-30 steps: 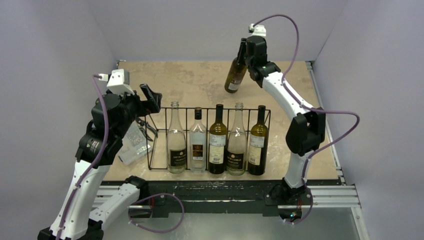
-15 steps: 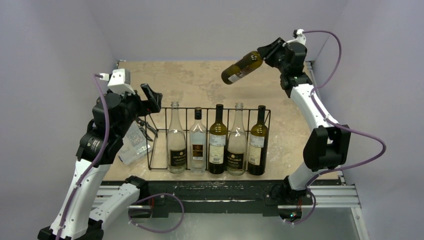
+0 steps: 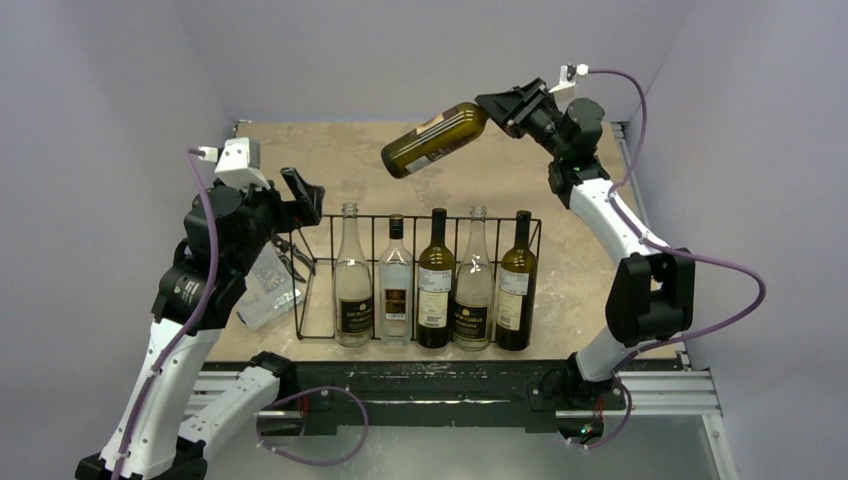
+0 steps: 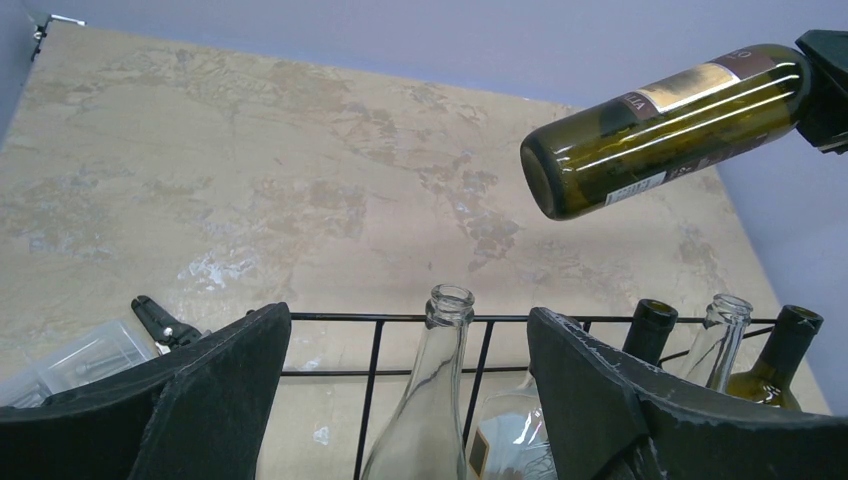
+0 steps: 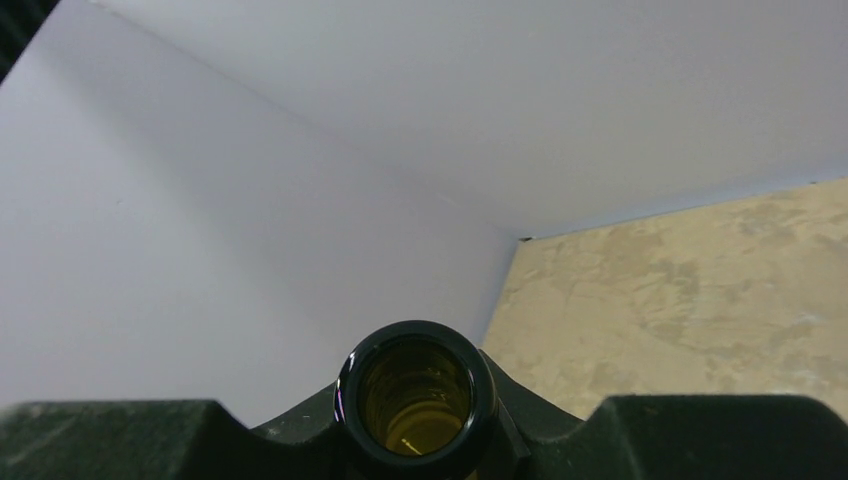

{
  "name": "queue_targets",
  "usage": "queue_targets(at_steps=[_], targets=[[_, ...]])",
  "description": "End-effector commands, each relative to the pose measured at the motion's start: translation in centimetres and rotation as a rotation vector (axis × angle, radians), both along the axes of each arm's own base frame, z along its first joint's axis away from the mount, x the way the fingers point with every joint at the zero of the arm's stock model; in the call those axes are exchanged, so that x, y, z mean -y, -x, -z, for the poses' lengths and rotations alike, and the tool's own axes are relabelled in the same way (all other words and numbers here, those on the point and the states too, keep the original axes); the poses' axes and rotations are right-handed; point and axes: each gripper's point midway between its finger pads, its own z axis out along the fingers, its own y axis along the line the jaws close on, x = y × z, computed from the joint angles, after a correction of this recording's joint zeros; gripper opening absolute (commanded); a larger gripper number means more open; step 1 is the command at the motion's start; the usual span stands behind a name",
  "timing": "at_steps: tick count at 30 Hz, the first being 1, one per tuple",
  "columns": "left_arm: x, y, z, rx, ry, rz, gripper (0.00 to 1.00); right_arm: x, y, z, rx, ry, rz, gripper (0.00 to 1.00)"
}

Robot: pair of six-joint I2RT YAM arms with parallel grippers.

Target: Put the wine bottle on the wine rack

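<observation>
An olive-green wine bottle (image 3: 435,138) hangs nearly level in the air behind and above the wine rack, its base pointing left. My right gripper (image 3: 505,108) is shut on its neck. In the right wrist view the bottle's open mouth (image 5: 415,398) sits between the pads of the right gripper (image 5: 415,435). The left wrist view shows the same bottle (image 4: 665,125) at upper right. The wine rack (image 3: 322,228) is a black wire frame holding several upright bottles. My left gripper (image 3: 305,200) hovers at the rack's left end, open, with nothing held (image 4: 408,330).
A clear plastic organiser box (image 3: 268,290) lies left of the rack, under my left arm. A clear glass bottle (image 4: 440,400) stands nearest the left gripper. Purple walls close in the back and both sides.
The right arm has swung the wine bottle from hanging nearly upright to nearly level, and its base has travelled left over the rack. The left arm has not moved.
</observation>
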Motion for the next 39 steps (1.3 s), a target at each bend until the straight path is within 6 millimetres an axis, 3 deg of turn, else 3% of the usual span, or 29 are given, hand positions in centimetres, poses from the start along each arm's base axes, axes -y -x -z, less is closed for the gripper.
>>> queue_targets(at_steps=[1,5,14,22,39], targets=[[0.1,0.4,-1.6,0.042,0.038,0.003,0.88,-1.1,5.6,-10.1,0.251,-0.151,-0.123,0.0],[-0.1,0.6,-1.8,0.051,0.04,-0.002,0.88,-2.9,6.8,-10.8,0.262,-0.184,-0.182,0.0],[-0.8,1.3,-2.5,0.088,0.048,-0.028,0.85,-8.8,9.1,-11.0,0.25,-0.209,-0.344,0.0],[-1.8,2.2,-3.4,0.148,0.055,-0.061,0.84,-12.5,10.8,-11.3,0.249,-0.202,-0.423,0.0],[-1.9,2.4,-3.6,0.157,0.059,-0.063,0.83,-22.7,14.8,-5.6,0.206,-0.007,-0.526,0.0]])
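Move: Back and to the left of the right hand, which already holds the wine bottle by its neck, is the rack's empty leftmost slot: roughly 24 cm back, 34 cm left and 26 cm lower. The large clear bottle in the next slot is about 23 cm back and 26 cm left, the black-capped bottle 23 cm back and 17 cm left, both similarly low. From the empty left hand, the slot lies about 3 cm back and 24 cm below, neither left nor right. Carrying the bottle by its neck, the right hand sweeps about 22 cm left and 13 cm back towards the empty end slot, first rising some 5 cm, then sinking again, while turning some 30 degrees counter-clockwise. Its grip stays shut. The left hand, still empty and open, eases about 3 cm up and back and slightly left, its fingers tilting up a little. ##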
